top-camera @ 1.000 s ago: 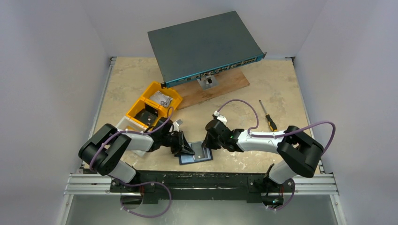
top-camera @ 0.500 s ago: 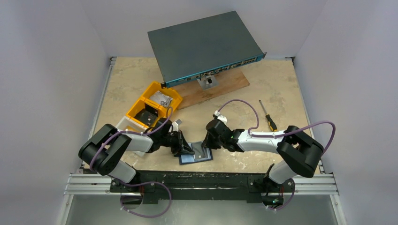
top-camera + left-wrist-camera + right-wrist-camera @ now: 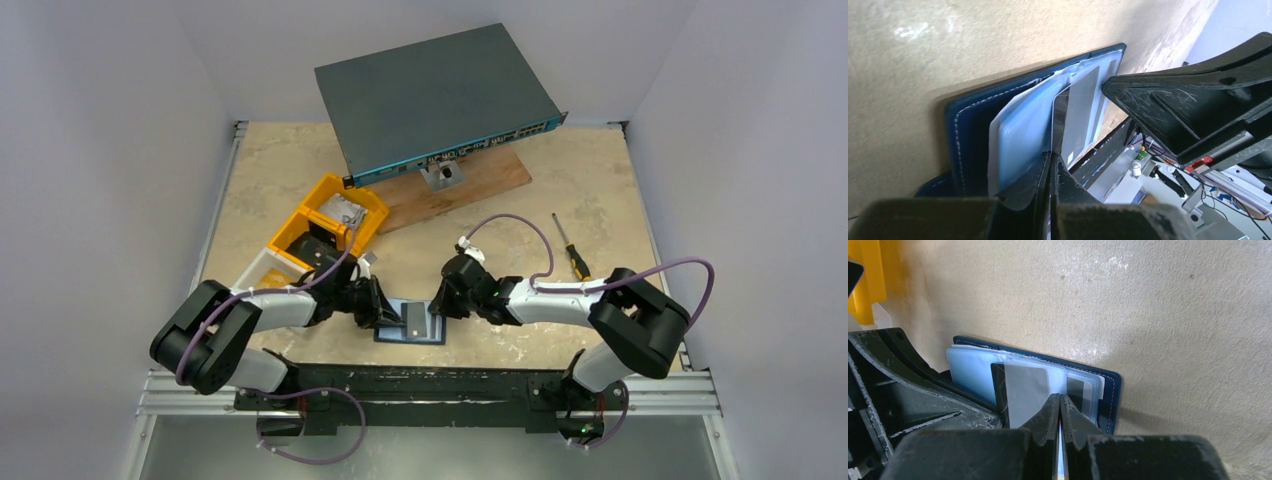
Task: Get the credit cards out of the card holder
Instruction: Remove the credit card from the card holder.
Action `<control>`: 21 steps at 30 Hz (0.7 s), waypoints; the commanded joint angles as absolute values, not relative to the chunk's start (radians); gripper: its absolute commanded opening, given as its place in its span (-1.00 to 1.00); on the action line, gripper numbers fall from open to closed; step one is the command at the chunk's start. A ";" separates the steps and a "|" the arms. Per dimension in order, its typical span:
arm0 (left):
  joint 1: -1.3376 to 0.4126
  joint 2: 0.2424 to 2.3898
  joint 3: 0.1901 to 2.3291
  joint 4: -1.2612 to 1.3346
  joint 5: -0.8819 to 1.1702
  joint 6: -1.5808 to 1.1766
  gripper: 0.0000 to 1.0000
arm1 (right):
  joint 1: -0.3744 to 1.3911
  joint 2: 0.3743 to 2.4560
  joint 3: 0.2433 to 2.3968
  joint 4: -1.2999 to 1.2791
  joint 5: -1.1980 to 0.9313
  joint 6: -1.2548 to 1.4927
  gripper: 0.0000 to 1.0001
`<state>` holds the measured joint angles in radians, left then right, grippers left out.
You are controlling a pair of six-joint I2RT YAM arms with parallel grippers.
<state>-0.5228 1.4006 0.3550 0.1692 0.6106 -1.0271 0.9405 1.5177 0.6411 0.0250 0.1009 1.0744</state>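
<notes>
The navy card holder (image 3: pixel 426 334) lies open on the table between both arms, its pale clear sleeves (image 3: pixel 1020 130) fanned up. A grey credit card (image 3: pixel 1080 112) with a dark stripe stands partly out of a sleeve. My left gripper (image 3: pixel 1052 161) is shut on that card's edge. From the other side my right gripper (image 3: pixel 1059 402) is shut on a clear sleeve of the card holder (image 3: pixel 1112 390), just right of the grey credit card (image 3: pixel 1025 390). A second card (image 3: pixel 1079 390) with a black stripe sits inside a sleeve. Both grippers (image 3: pixel 388 318) (image 3: pixel 437 308) meet over the holder.
Yellow bins (image 3: pixel 325 225) and a white bin (image 3: pixel 255 270) stand close behind my left arm. A grey network switch (image 3: pixel 435 95) rests on a wooden board (image 3: pixel 480 180) at the back. A screwdriver (image 3: pixel 572 250) lies at the right. The table's metal front rail (image 3: pixel 430 395) runs just below the holder.
My left gripper has shut on the card. The left arm has drawn back to the left, and the card holder has shifted slightly left with it. The right gripper stayed shut.
</notes>
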 commanded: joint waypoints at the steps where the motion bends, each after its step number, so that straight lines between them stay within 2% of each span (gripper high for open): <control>1: -0.510 1.381 0.345 0.111 0.587 -0.975 -1.00 | 0.927 1.554 0.592 -0.121 0.159 1.048 -1.00; 10: -0.492 1.347 0.336 0.102 0.597 -0.961 -0.99 | 0.919 1.557 0.589 -0.116 0.150 1.040 -1.00; 21: -0.495 1.425 0.359 0.117 0.601 -0.974 -0.44 | 0.919 1.594 0.616 -0.097 0.125 1.019 -1.00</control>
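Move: The black credit card, still mostly in its clear pocket, has its middle about 2 cm to the right of my left hand and 1 cm ahead, practically at fingertip height; my shut fingers are at its left edge. The open card holder centres some 2 cm to my right, level ahead, just below. The yellow bin stands about 23 cm ahead and 18 cm left. From my right hand the card's middle lies about 5 cm left and 2 cm back. With the card's left edge still pinched, I draw my left hand about 1 cm to the left, dipping slightly, to work the card out of its pocket. Then I stop and open the fingers about a quarter, letting go of the edge. My right hand stays put, its closed fingertips still resting on the right-hand part of the holder. ##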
